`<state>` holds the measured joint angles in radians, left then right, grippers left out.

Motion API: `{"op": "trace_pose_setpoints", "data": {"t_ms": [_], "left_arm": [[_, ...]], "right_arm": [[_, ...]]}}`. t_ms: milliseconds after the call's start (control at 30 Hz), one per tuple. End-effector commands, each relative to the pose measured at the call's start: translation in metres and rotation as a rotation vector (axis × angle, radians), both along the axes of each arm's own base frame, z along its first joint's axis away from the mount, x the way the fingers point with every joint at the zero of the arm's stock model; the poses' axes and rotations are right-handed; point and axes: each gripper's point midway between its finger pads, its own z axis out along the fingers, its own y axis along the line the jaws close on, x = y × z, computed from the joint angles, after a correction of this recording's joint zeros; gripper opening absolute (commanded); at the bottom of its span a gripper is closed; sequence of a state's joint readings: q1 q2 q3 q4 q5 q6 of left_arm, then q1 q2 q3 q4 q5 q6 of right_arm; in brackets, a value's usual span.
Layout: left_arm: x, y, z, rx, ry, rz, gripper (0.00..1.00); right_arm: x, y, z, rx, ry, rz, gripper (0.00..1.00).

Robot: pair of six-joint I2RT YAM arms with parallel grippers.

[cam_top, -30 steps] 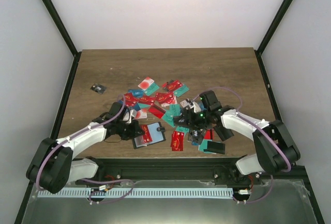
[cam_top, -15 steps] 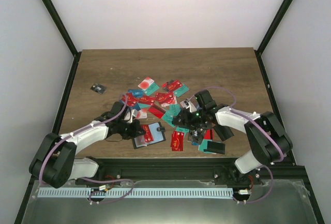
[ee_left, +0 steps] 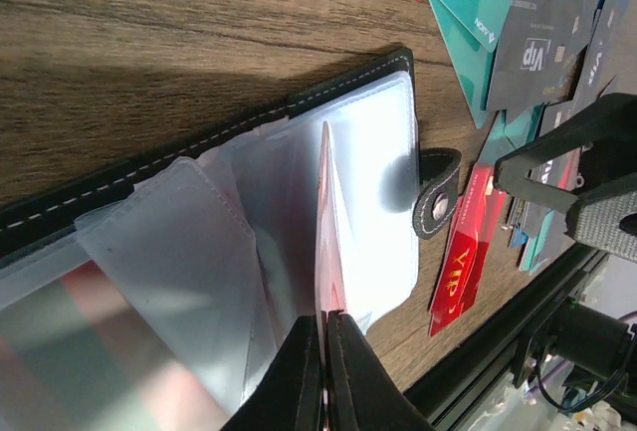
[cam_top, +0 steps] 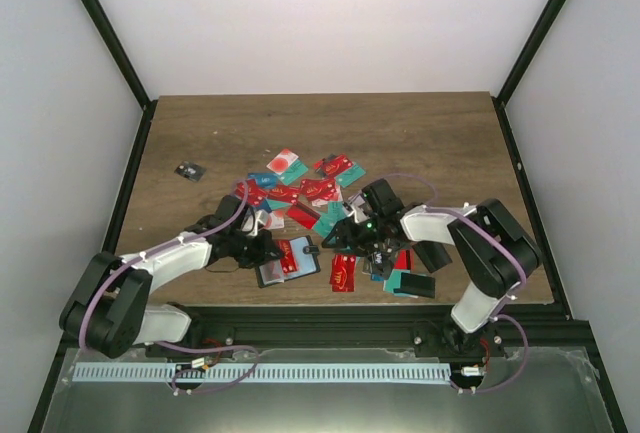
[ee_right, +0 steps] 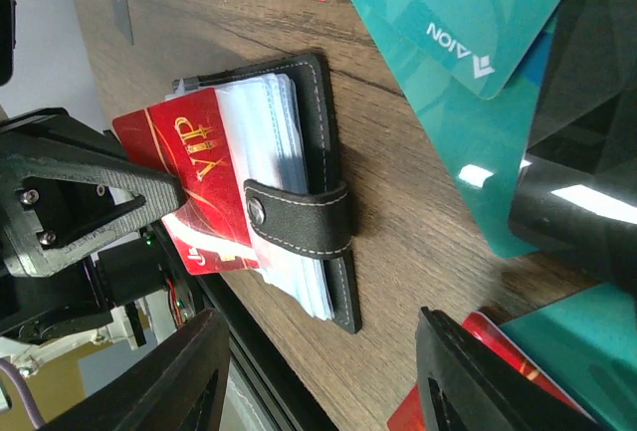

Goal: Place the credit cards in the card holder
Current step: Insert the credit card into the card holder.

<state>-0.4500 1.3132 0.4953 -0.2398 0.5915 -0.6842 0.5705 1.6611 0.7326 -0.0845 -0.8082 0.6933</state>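
The card holder (cam_top: pixel 272 273) lies open near the table's front edge, its clear pockets (ee_left: pixel 378 152) fanned up and its clasp tab (ee_right: pixel 299 214) pointing right. My left gripper (cam_top: pixel 262 249) is shut on a red VIP credit card (ee_right: pixel 189 167). The card stands on edge (ee_left: pixel 323 212) between the pockets. My right gripper (cam_top: pixel 333 237) is open just right of the holder, with the holder's corner ahead of its fingers (ee_right: pixel 189 371) and nothing held. More credit cards (cam_top: pixel 320 190), red, teal and blue, lie scattered behind and to the right.
A loose red VIP card (cam_top: pixel 343 271) lies right of the holder. Flat black cases (cam_top: pixel 420 286) and teal cards (ee_right: pixel 468 13) crowd the area under the right arm. A small dark object (cam_top: pixel 188 171) sits alone at the far left. The table's front edge runs close in front of the holder.
My right gripper has moved slightly left, toward the card holder. The left gripper has edged slightly right with its red card.
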Motion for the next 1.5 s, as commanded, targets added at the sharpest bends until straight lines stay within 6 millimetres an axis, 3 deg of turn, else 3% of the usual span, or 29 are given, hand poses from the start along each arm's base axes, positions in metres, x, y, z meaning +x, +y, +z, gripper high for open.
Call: {"op": "trace_pose_setpoints", "data": {"t_ms": [0, 967, 1467], "left_arm": [[-0.002, 0.001, -0.004, -0.003, 0.012, 0.008, 0.04], [-0.013, -0.006, -0.025, -0.042, 0.102, -0.022, 0.04], [-0.008, -0.015, -0.028, -0.056, 0.130, -0.037, 0.04]], "right_arm": [[0.009, 0.014, 0.012, 0.048, -0.026, 0.020, 0.53], [0.008, 0.035, -0.013, 0.040, 0.048, 0.074, 0.45], [0.002, 0.036, -0.016, 0.035, 0.062, 0.082, 0.26]]}}
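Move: The right hand is empty, with the card holder's strap about 3 cm to its left, 1 cm back and 3 cm below. The loose red cards lie roughly 4 cm right and 6 cm back of that hand, and the teal cards 6 cm ahead and 2 cm right. The left hand already grips a red card; the card holder's middle is some 3 cm to its right, 2 cm back and 3 cm below. Left hand slides its gripped card about 2 cm right and down; right goes left-down 3.5 cm, half-closing around the strap. ##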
